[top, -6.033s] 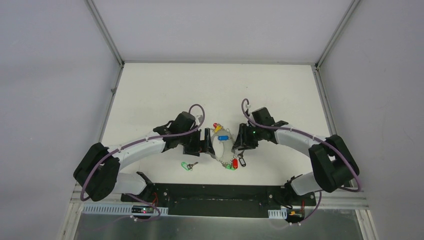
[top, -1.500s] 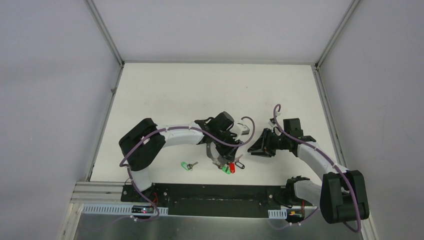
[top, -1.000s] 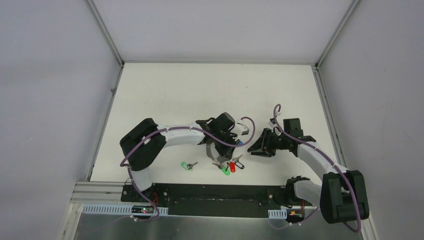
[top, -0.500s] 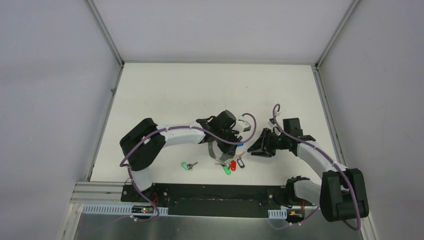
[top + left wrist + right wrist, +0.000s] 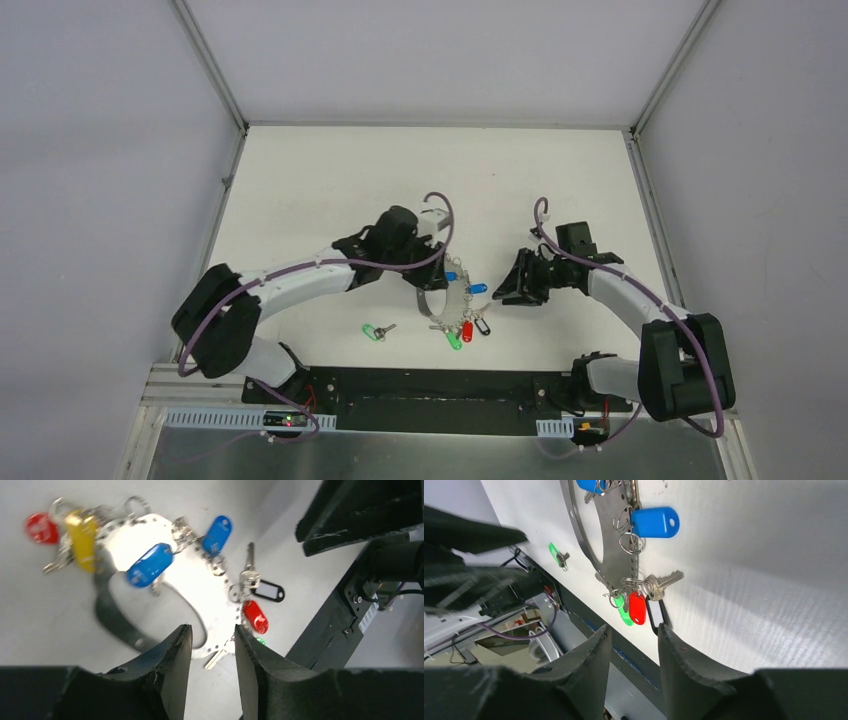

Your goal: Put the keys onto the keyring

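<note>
The keyring (image 5: 431, 306) is a grey metal band loop with holes, lying flat between both arms. It carries tagged keys: two blue tags (image 5: 150, 564) (image 5: 217, 534), red and yellow ones at its far end, and red, black and green ones near the front. One blue tag (image 5: 476, 288) lies at the ring's right side. A loose green-tagged key (image 5: 375, 331) lies left of the ring. My left gripper (image 5: 430, 275) hovers open over the ring's left part (image 5: 125, 627), holding nothing. To the right of the ring my right gripper (image 5: 508, 290) is open and holds nothing.
The black base rail (image 5: 440, 385) runs along the table's near edge, just below the ring's hanging tags. White walls with metal frame posts (image 5: 215, 75) enclose the table on three sides.
My left arm has drawn back to the left and its jaws have opened, letting go at the ring. A blue tag now lies at the ring's right. The right gripper shifted slightly.
</note>
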You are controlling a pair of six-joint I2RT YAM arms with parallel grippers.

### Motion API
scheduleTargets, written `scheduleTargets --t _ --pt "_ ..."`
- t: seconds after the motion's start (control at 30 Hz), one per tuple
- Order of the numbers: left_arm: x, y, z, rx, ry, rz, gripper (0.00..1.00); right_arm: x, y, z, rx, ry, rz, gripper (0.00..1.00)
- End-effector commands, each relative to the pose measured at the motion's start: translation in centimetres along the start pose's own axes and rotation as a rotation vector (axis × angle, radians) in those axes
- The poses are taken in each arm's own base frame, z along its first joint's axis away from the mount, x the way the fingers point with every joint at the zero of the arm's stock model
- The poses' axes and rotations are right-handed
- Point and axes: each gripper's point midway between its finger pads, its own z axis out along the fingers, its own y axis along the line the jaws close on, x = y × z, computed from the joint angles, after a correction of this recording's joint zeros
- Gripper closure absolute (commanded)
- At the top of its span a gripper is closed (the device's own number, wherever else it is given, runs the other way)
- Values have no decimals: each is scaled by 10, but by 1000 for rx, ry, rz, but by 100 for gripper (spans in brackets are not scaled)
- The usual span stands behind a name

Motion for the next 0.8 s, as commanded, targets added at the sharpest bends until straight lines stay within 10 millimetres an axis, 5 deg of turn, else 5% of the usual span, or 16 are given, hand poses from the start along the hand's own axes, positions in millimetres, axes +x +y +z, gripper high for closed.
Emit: scheduleTargets --t 0.0,0.37,0.77 --pt "-1 27 -37 -70 -103 -170 59 -2 5 5 66 13 -87 58" --pt "65 39 -92 -158 -92 -303 40 25 16 33 191 106 -265 55" --pt "69 23 -92 -70 -93 -342 37 30 19 51 337 117 -414 55"
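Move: To the left of the left hand by about 14 cm, 4 cm back and 9 cm below, lies the loose key with its green tag. The steel keyring's middle is 6 cm ahead and 1 cm right of that hand; its green tag is 6 cm back, 3 cm right. The keyring's red tag lies 6 cm left, 2 cm back and 6 cm below the right hand; black tag 3 cm left, 1 cm back; keyring's middle 11 cm left, 7 cm ahead. Swinging away from over the keyring, the left hand travels some 11 cm left and then also 6 cm back towards the loose key, opening its fingers and turning counter-clockwise, still well above the table. Meanwhile the right hand eases about 5 cm left, 3 cm back and a little down towards the keyring's red-tag end, wrist turning and rolling, fingers staying part open; neither hand ends on anything. ##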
